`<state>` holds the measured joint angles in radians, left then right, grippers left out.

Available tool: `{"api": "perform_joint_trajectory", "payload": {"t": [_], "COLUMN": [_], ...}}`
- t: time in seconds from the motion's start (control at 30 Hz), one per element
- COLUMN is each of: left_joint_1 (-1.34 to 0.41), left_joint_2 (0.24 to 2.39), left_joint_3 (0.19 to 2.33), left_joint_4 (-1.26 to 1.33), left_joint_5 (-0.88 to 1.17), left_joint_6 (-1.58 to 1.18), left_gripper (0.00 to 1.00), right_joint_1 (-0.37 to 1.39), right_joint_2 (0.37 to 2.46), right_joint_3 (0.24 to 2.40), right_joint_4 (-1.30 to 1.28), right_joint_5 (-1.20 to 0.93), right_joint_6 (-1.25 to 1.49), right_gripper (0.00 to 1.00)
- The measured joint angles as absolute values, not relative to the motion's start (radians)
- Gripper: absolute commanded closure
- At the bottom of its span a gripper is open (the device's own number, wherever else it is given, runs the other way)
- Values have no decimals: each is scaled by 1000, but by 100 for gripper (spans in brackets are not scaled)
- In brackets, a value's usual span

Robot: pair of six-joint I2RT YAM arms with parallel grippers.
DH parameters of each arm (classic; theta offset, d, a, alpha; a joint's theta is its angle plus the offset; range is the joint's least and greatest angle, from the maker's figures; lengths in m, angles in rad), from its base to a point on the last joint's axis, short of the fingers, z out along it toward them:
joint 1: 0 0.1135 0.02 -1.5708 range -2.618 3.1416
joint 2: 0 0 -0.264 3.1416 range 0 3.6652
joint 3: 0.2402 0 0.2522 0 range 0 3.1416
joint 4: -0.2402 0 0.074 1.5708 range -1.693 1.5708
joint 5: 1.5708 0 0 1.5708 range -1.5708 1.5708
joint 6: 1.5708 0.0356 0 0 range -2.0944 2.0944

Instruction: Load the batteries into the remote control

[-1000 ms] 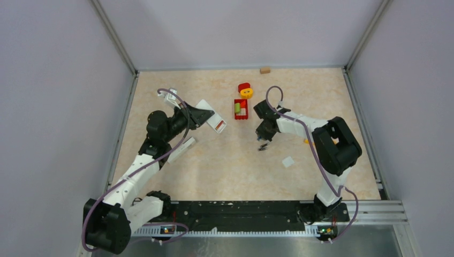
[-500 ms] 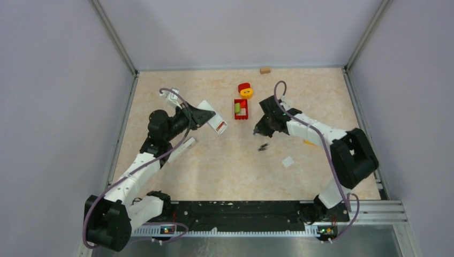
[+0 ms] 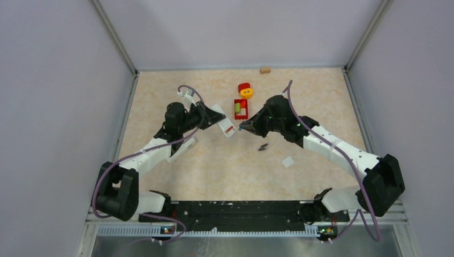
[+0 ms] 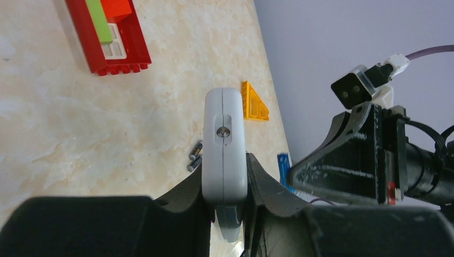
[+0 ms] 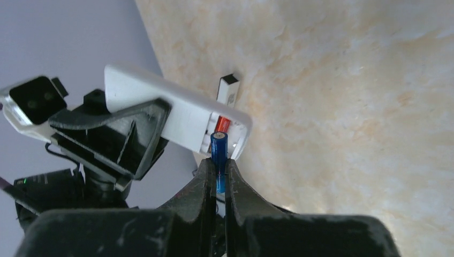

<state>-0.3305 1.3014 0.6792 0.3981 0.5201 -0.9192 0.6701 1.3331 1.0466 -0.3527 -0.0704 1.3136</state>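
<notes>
My left gripper (image 3: 212,117) (image 4: 224,167) is shut on the white remote control (image 3: 223,121) (image 4: 224,140), holding it off the table near the middle. Its open battery bay faces my right gripper (image 3: 244,126) (image 5: 217,163), and a reddish battery (image 5: 223,125) lies inside. The right gripper is shut on a blue battery (image 5: 218,151) (image 4: 282,169), whose tip is just short of the bay. Two more batteries (image 3: 262,147) (image 4: 195,156) lie together on the table below the grippers.
A second white remote (image 3: 182,149) (image 5: 229,88) lies on the table under the left arm. A small white square (image 3: 288,161) lies right of the loose batteries. A red brick tray (image 3: 241,109) (image 4: 110,37), a red-yellow piece (image 3: 245,89), a tan block (image 3: 264,69) and an orange wedge (image 4: 254,101) lie farther back.
My right arm rose from beside the loose batteries and swung left toward the remote, carrying the blue battery. My left arm carried the remote right, toward the middle.
</notes>
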Motion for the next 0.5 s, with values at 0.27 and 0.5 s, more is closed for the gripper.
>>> {"api": "perform_joint_trajectory", "payload": {"t": [0.27, 0.5], "left_joint_1": [-344, -344], "left_joint_2": [1314, 1312], "left_joint_3": [703, 703], "left_joint_4": [419, 415], "left_joint_5": [519, 526], "left_joint_6": [-923, -938], "left_gripper": [100, 100], "right_joint_1": [731, 737], "right_joint_2": [1336, 1345], "right_joint_3": [1047, 1055], "right_joint_4": [-260, -133], "right_joint_5": [-138, -152], "right_joint_6": [1372, 1074], "right_gripper": [100, 100]}}
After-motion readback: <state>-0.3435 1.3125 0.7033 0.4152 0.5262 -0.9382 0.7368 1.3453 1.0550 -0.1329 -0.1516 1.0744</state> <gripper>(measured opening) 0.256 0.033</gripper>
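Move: The right hand, with the blue battery already in its fingers, has the remote's open battery bay about 5 cm to its left, 1 cm ahead and some 4 cm lower; the red battery already lies in that bay. The loose batteries are on the table 4 cm ahead, 9 cm right and 19 cm below; the red tray is 25 cm straight ahead, 18 cm down. From the left hand holding the remote, the bay is roughly 6 cm back, 4 cm right and 4 cm lower. Still pinching the blue battery, the right hand swings about 4 cm left and 4 cm up, so that it comes above the remote's bay without visibly touching the remote. It drifts back some 2 cm at first, then partly forward again, while the wrist tips up and turns counter-clockwise, roughly 15 degrees each. The left hand keeps its grip on the remote and eases up about 1 cm. ##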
